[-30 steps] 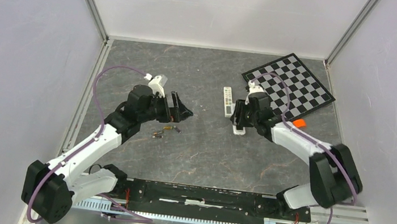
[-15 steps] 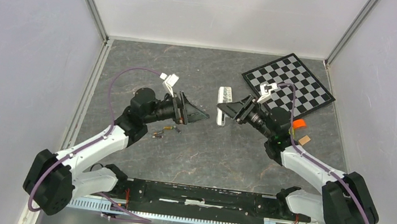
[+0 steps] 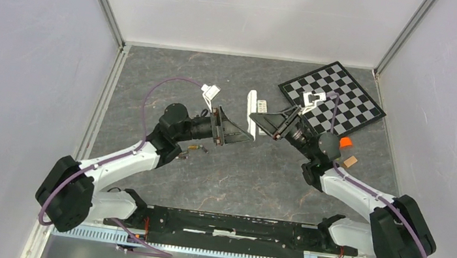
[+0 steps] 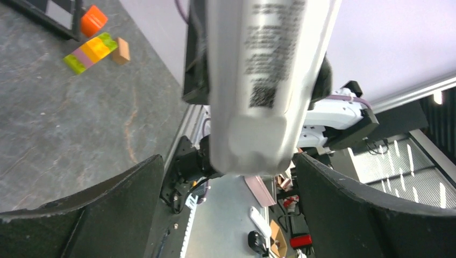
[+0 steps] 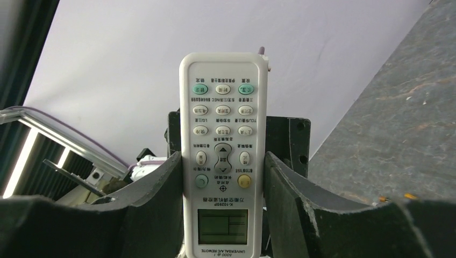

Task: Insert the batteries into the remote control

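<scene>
The white remote control (image 5: 222, 134) stands upright in the air, and my right gripper (image 5: 221, 161) is shut on its lower sides, its buttons and screen facing that camera. From above it shows edge-on (image 3: 252, 115) at the right gripper (image 3: 260, 121). My left gripper (image 3: 244, 136) is open and points right, straight at it. In the left wrist view the remote's labelled back (image 4: 263, 80) hangs at the mouth of the left gripper (image 4: 227, 177), close to the right finger (image 4: 376, 215). Four batteries (image 3: 194, 146) (image 3: 181, 155) lie on the table below the left arm.
A second remote (image 3: 263, 106) lies on the table, partly hidden behind the right gripper. A chessboard (image 3: 341, 97) sits at the back right. An orange block (image 3: 345, 142) and a tan block (image 3: 349, 161) lie near it, with a multicoloured block (image 4: 90, 51) seen by the left wrist.
My right gripper has lifted the remote off the table and turned it upright toward the centre. My left arm has risen and swung right, its open gripper now facing the remote.
</scene>
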Robot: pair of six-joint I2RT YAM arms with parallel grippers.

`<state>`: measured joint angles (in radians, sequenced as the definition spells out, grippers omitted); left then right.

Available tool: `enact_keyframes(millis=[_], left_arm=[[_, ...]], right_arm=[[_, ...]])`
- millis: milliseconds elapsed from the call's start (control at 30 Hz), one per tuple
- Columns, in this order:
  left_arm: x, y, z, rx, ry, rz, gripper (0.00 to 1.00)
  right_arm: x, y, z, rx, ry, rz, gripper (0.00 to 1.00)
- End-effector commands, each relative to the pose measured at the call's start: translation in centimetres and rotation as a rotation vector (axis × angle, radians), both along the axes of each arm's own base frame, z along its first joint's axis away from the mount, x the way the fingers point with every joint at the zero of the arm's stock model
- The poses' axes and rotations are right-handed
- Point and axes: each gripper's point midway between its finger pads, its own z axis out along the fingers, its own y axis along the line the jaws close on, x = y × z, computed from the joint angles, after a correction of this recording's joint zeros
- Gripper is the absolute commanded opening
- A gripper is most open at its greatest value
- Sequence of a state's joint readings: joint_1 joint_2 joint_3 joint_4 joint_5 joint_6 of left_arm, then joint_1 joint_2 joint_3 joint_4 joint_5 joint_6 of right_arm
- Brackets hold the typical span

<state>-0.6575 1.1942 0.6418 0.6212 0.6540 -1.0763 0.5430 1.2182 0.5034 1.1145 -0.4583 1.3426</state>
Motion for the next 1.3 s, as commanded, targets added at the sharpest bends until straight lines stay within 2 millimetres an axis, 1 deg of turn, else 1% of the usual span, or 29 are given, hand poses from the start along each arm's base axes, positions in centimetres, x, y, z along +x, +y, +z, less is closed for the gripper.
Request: enact_keyframes(millis=[0, 100, 233, 333, 500, 600, 700, 733, 800, 833, 867, 933, 1000, 1033, 1100, 1167, 1200, 1233, 1267], left_arm=[[-1.3, -1.1, 4.7, -0.126, -0.061, -0.067, 0.97], [-1.5, -1.3, 4.8, -0.135, -0.053, -0.071, 0.96], [-1.4, -1.4, 4.7, -0.143, -0.048, -0.059, 0.90], [-1.3, -1.6, 4.7, -0.141, -0.046, -0.063, 0.78], [-1.1, -1.9, 4.0, -0.124, -0.042, -0.067, 0.58], [-0.9, -1.9, 3.4, -0.079, -0.068, -0.055, 0.41], [-0.4, -1.6, 1.8, 0.038, -0.119, -0.021, 0.24], [-0.1, -1.5, 1.6, 0.073, -0.151, -0.007, 0.18], [0.0, -0.9, 0.3, 0.168, -0.193, 0.000, 0.13], [0.0, -0.7, 0.0, 0.204, -0.221, 0.002, 0.12], [0.1, -0.3, -0.9, 0.256, -0.241, 0.006, 0.10], [0.8, 0.5, -2.0, 0.346, -0.270, 0.037, 0.06], [1.4, 1.4, -3.5, 0.449, -0.284, 0.059, 0.02], [1.7, 1.7, -3.9, 0.482, -0.294, 0.072, 0.02], [2.4, 2.3, -5.0, 0.551, -0.310, 0.095, 0.02], [2.8, 2.8, -6.0, 0.605, -0.333, 0.101, 0.02], [3.1, 2.9, -6.3, 0.626, -0.341, 0.104, 0.02], [3.3, 3.2, -6.8, 0.653, -0.346, 0.110, 0.02], [3.5, 3.2, -7.0, 0.669, -0.352, 0.114, 0.02]], right_arm=[[-1.0, 0.2, 1.4, 0.061, -0.047, 0.024, 0.37], [-0.8, 0.3, 1.3, 0.062, -0.044, 0.019, 0.36], [-0.8, 0.3, 1.1, 0.067, -0.041, 0.015, 0.36], [-0.7, 0.4, 1.1, 0.069, -0.040, 0.013, 0.36], [-0.6, 0.5, 0.9, 0.065, -0.041, 0.008, 0.36], [-0.4, 0.6, 0.6, 0.047, -0.043, 0.003, 0.37], [-0.1, 0.6, -0.1, 0.007, -0.042, -0.018, 0.40], [0.0, 0.6, -0.4, -0.011, -0.043, -0.025, 0.42], [0.1, 0.5, -0.8, -0.039, -0.059, -0.041, 0.50], [0.0, 0.4, -0.9, -0.052, -0.073, -0.047, 0.55], [-0.1, 0.3, -0.9, -0.064, -0.091, -0.053, 0.60], [0.0, 0.1, -1.3, -0.099, -0.106, -0.067, 0.75], [0.3, 0.1, -1.7, -0.164, -0.127, -0.090, 0.85], [0.6, 0.1, -1.9, -0.208, -0.138, -0.105, 0.89], [1.4, 0.0, -3.0, -0.325, -0.127, -0.134, 0.94], [2.2, -0.4, -3.5, -0.428, -0.120, -0.171, 0.96], [2.6, -0.5, -3.5, -0.469, -0.126, -0.190, 0.96], [3.0, -0.8, -4.2, -0.520, -0.105, -0.202, 0.96], [3.5, -1.0, -4.2, -0.558, -0.102, -0.220, 0.96]])
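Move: The remote control is held in the right fingers near its middle. From the left hand, that middle is about 4 cm ahead, 1 cm right and 4 cm higher; its screen end slopes back and down to the open left fingertips. The second remote lies on the table, about 21 cm ahead of the left hand, 7 cm right and 27 cm below, and the batteries are some 5 cm ahead, 20 cm left and 27 cm below. The left hand eases up about 2 cm, a little right and back, and closes on both sides of the remote control's screen end while the right hand holds nearly still with its grip near the middle. Then the right fingers open wide and let go, dipping about 3 cm, as the left hand keeps its pinch and carries the remote down some 6 cm, slightly left and forward, its fingertips tipping down by about 30 degrees. ##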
